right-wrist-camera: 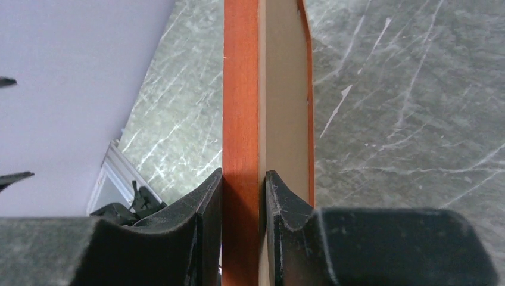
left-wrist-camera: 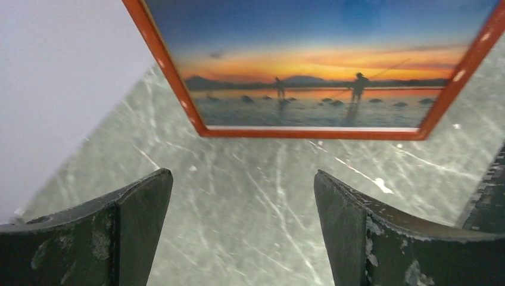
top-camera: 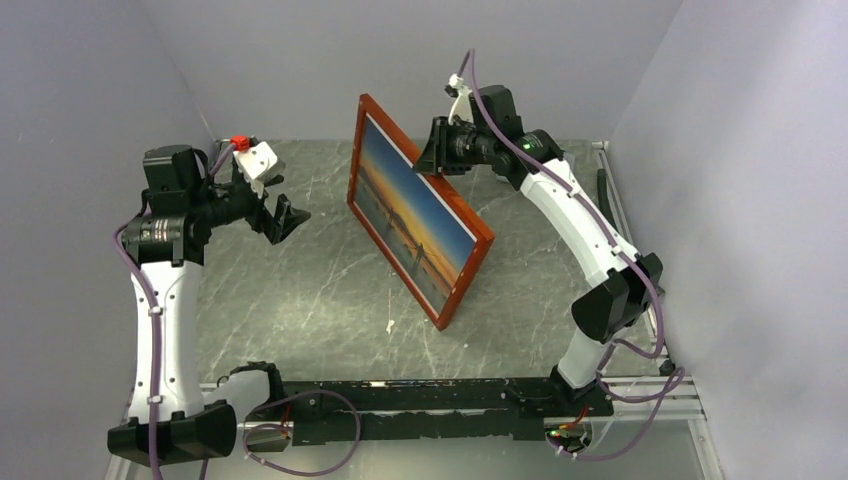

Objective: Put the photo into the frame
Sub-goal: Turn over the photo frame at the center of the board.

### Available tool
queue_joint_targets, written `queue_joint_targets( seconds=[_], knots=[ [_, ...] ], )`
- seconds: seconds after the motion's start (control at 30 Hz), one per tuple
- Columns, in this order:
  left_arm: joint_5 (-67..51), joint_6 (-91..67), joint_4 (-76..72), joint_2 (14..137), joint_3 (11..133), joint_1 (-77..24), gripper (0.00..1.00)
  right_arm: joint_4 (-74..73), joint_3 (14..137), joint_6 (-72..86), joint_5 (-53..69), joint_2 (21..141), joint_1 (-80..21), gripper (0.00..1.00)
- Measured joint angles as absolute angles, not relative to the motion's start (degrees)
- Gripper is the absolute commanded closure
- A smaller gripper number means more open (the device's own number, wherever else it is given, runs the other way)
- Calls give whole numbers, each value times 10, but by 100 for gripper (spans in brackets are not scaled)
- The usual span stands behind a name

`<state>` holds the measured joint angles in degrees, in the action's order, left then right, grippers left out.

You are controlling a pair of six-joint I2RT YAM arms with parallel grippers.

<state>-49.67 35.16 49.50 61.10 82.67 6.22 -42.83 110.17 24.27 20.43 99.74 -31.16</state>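
The frame [top-camera: 468, 280], a thin reddish-orange border, is held tilted over the middle of the table. The sunset photo [top-camera: 415, 215] shows in its front, facing left. My right gripper [top-camera: 432, 150] is shut on the frame's upper long edge; in the right wrist view its fingers pinch the orange edge [right-wrist-camera: 240, 89], with the tan back to the right. My left gripper [top-camera: 290, 218] hangs to the left of the frame, apart from it and open. In the left wrist view the photo [left-wrist-camera: 309, 65] and border [left-wrist-camera: 298, 133] lie ahead of the spread, empty left gripper [left-wrist-camera: 243, 176].
The grey marbled tabletop [top-camera: 300, 290] is enclosed by pale walls at the left, back and right. A small white scrap [top-camera: 389, 325] lies near the frame's lower corner. A black rail [top-camera: 420, 395] with the arm bases runs along the near edge.
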Motion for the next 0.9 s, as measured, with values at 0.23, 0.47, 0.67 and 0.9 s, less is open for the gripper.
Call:
queue_joint_targets(
  seconds=[0.23,0.47,0.67,0.9],
  knots=[
    [-512,308,571,657,829,91,6,-372,1023,233,167,964,-278,79],
    [-514,307,618,711,827,135,6,-291,860,252,141,918,-246,83],
    [-511,322,626,707,788,144,6,-208,730,285,142,909,-239,84],
    [-483,327,634,715,764,147,6,-87,570,329,129,903,-239,73]
  ],
)
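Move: My right hand holds the middle of the photo frame's raised long edge. The steeply tilted frame's middle is about 3 cm back, 3 cm left and 11 cm below it. The spot where the frame is to lie centres some 5 cm back, 3 cm left and 23 cm below; the plastic box lies 16 cm ahead, 24 cm right. From my empty left hand the frame's middle is about 6 cm ahead, 21 cm right and 15 cm lower. I keep the raised edge pinched in my right hand and lay the frame over: first a little forward and to the right, then mostly down towards the table, about 21 cm lower and 9 cm right in all, turning nearly 20 degrees clockwise. My left hand, open and holding nothing, sinks some 11 cm and shifts slightly left, its fingers tipping further down. ##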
